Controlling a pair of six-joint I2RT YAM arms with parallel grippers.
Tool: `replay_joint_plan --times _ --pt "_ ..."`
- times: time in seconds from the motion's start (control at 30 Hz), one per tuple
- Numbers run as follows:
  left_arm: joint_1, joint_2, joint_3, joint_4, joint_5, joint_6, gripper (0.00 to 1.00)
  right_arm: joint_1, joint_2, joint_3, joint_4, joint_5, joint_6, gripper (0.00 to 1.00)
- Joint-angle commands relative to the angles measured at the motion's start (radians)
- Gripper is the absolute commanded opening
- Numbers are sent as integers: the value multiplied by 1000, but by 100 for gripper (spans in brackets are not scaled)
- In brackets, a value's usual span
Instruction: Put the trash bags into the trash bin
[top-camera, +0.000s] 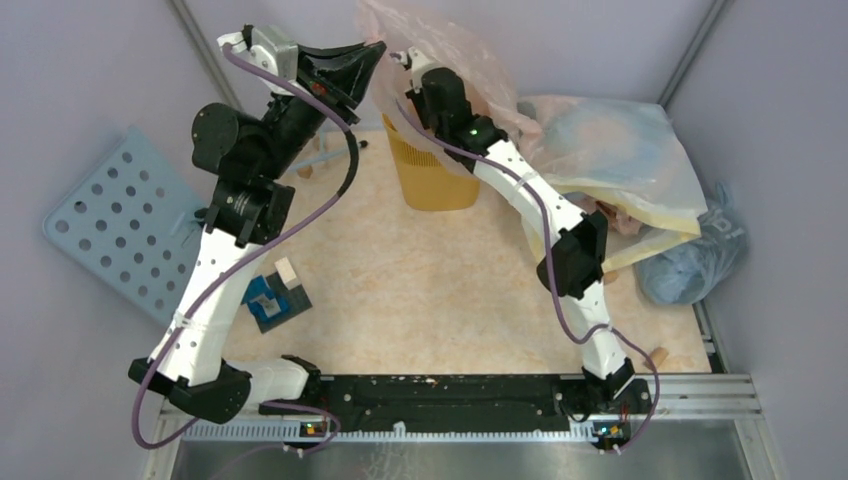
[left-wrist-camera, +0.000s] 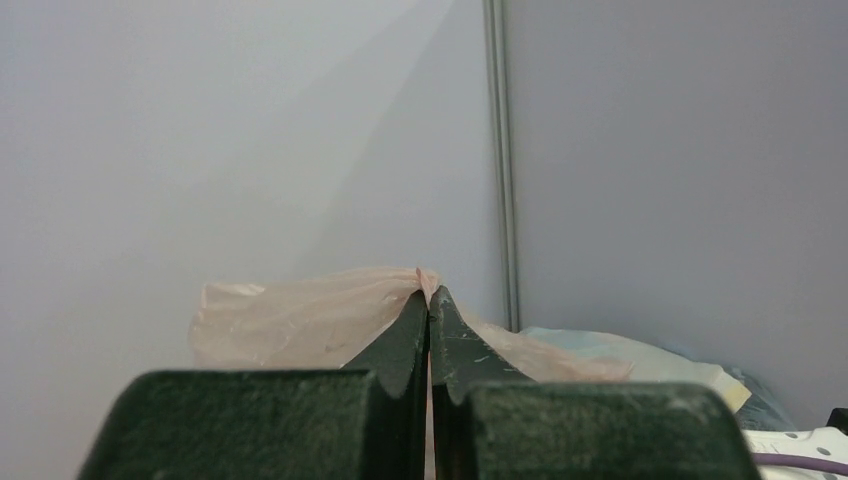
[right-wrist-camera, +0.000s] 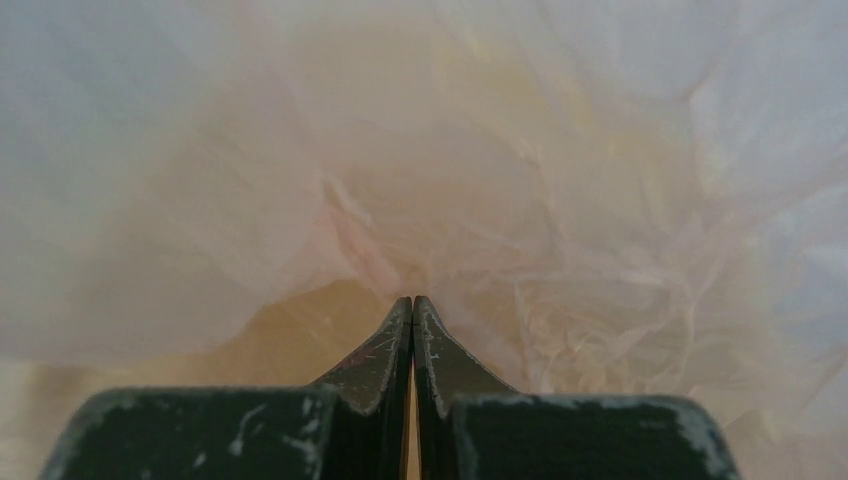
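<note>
The pale pink trash bag (top-camera: 455, 50) hangs high above the yellow-orange trash bin (top-camera: 432, 178) at the back of the table. My left gripper (top-camera: 378, 48) is raised beside it and shut on the bag's edge. In the left wrist view a pinch of pink film (left-wrist-camera: 300, 320) sticks out at the gripper's (left-wrist-camera: 430, 295) tips. My right gripper (top-camera: 402, 58) is up inside the bag with the film below its wrist. In the right wrist view the gripper (right-wrist-camera: 413, 300) is shut, and crinkled pink film (right-wrist-camera: 520, 180) fills the view ahead; I see no film between its tips.
A large whitish-yellow sack (top-camera: 610, 150) lies right of the bin, with a grey-blue plastic bag (top-camera: 695, 260) against the right wall. A pale blue perforated board (top-camera: 120, 220) leans at the left. Small blocks (top-camera: 277, 295) sit near the left arm.
</note>
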Motion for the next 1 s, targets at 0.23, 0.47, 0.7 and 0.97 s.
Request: replay_joint_plan --times 0.23,0.47,0.7,0.97 --pt "5 44 -34 15 -39 22 0 -3 76 40 -60 -41 40 0" --pt "35 131 -28 -30 -78 -13 0 -2 -31 96 -145 -125 49 0" --pt "85 145 -60 -7 -84 -100 0 -1 -205 -40 -126 -224 64 14" --pt "129 129 -80 13 -65 -135 0 11 -264 -52 -164 -238 75 35"
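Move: The bin that my left hand is taking the pink bag to has its middle about 20 cm ahead, 8 cm to the right and 48 cm below that hand. From my right hand, shut and in among the bag film, the bin's middle is roughly 4 cm back, 8 cm to the right and 20 cm down. The pink bag's bulk stands about 9 cm to the right of this hand, level with it; the white bag lies some 42 cm right, 5 cm back and 25 cm lower. My left hand keeps its pinch on the pink bag's edge and carries it forward about 10 cm and down 8 cm towards the bin, tipping downward some 15 degrees. My right hand first pushes 6 cm down into the film over the bin, then draws up about 10 cm and back 6 cm, turning a little counter-clockwise, its fingers parting to about a third. ##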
